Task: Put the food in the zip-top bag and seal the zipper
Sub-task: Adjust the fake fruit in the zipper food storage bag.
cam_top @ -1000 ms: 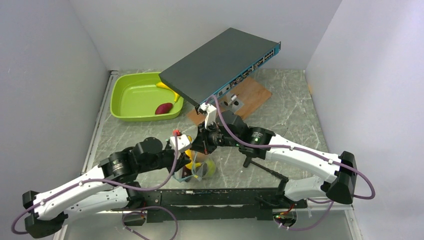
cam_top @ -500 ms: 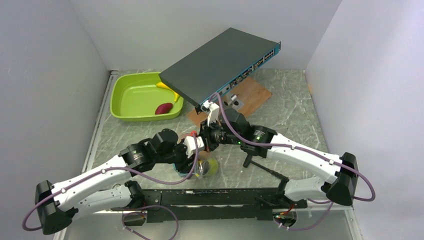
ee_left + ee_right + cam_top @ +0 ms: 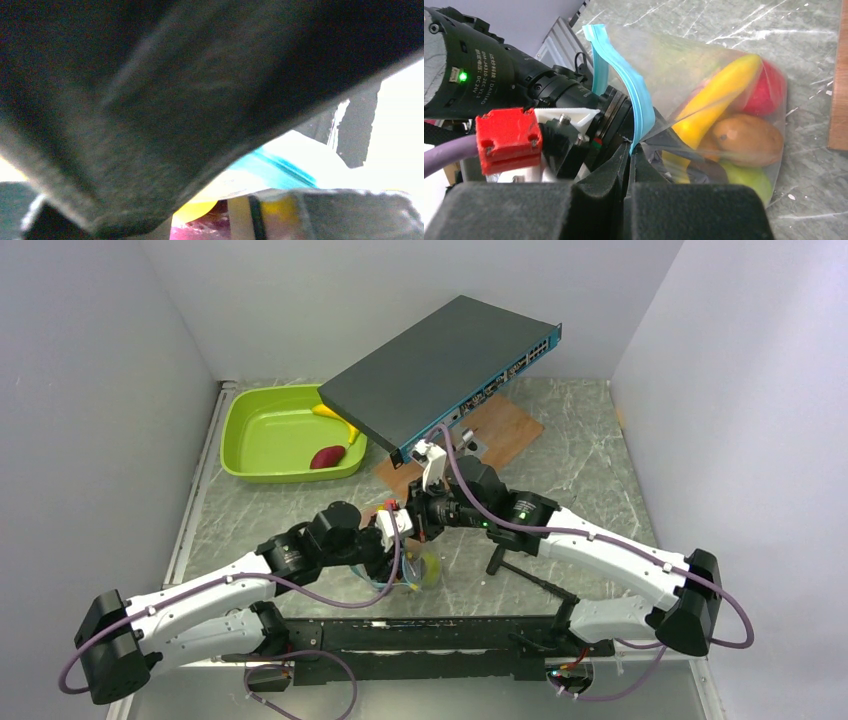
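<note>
The clear zip-top bag (image 3: 674,60) stands on the table with its mouth raised. It holds food: a yellow banana (image 3: 719,95), a red apple (image 3: 766,92), a brown potato and a green apple (image 3: 744,180). My right gripper (image 3: 630,150) is shut on the teal zipper (image 3: 621,80) at one end of the mouth. My left gripper (image 3: 400,540) sits at the bag's mouth, beside the right gripper (image 3: 425,523). In the left wrist view its blurred fingers (image 3: 150,100) stand apart, with the zipper (image 3: 272,167) and something yellow (image 3: 200,207) showing between them.
A lime-green tray (image 3: 250,430) at the back left holds a dark-red piece (image 3: 327,457) and a yellow banana (image 3: 335,415). A dark network switch (image 3: 445,370) leans over a wooden board (image 3: 510,430) behind the grippers. Grey walls close in both sides.
My left arm has moved down and slightly right at the bag's mouth. Its jaws, which were nearly shut, have widened. The right gripper has shifted slightly with the zipper.
</note>
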Robot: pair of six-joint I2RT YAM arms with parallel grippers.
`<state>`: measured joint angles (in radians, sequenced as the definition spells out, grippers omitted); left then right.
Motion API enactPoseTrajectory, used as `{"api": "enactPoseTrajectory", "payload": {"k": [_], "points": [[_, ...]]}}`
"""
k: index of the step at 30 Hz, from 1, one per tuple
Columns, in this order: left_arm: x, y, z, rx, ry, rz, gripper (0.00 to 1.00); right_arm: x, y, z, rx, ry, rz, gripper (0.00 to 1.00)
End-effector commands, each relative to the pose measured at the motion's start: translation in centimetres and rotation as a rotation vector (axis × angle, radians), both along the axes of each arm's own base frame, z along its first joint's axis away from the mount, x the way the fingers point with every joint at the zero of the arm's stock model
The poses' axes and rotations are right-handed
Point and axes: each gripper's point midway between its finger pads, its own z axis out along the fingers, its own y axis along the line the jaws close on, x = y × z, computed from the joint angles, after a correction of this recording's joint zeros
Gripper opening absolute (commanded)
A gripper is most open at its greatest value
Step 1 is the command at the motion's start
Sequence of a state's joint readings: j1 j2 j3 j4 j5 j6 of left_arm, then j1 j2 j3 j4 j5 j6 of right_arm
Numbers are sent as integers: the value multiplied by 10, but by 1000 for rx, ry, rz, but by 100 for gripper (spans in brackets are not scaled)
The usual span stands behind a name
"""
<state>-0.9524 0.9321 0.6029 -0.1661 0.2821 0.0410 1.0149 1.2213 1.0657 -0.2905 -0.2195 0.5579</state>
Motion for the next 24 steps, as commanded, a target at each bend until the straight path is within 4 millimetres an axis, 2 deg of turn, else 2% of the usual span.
{"api": "enactPoseTrajectory", "payload": {"k": [1, 5, 11, 15, 17, 20, 22, 24], "points": [[15, -3, 13, -56, -57, 78, 37, -1, 1, 37, 120, -55, 9, 0], [8, 9, 18, -54, -54, 91, 19, 4, -5, 34, 117, -54, -22, 0], [-7, 23, 24, -96, 8, 118, 12, 15, -12, 35, 129, -60, -77, 0], [-22, 21, 30, -99, 111, 95, 3, 20, -11, 37, 127, -58, -96, 0], [-35, 15, 34, -105, 173, 38, 1, 21, -11, 37, 125, -61, -94, 0], [-64, 6, 42, -92, 281, -125, 3, 20, -7, 38, 120, -74, -63, 0], [-74, 7, 43, -21, 333, -187, 4, 22, -7, 35, 99, -87, -54, 0], [-77, 12, 39, 76, 373, -206, 0, 24, -8, 33, 88, -100, -56, 0]]}}
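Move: Inside the bag's mouth, the left hand has the banana about 4 cm ahead, 2 cm left and 4 cm below. From that same hand, the brown fruit lies about 5 cm ahead and 3 cm right, the red fruit 8 cm ahead and 3 cm left, and the green fruit 2 cm back and 6 cm right, all some 5 cm lower. From the right hand, the banana is about 3 cm ahead, 6 cm left and 13 cm below. Closing from half open onto the yellow banana inside the bag, the left fingers pinch it while the hand lifts some 3 cm and edges left. The hand then draws back towards the base about 5 cm, keeping the grip, its top rolling forward about 15 degrees. The right fingers keep the zipper edge pinched and ease a little right and forward. ##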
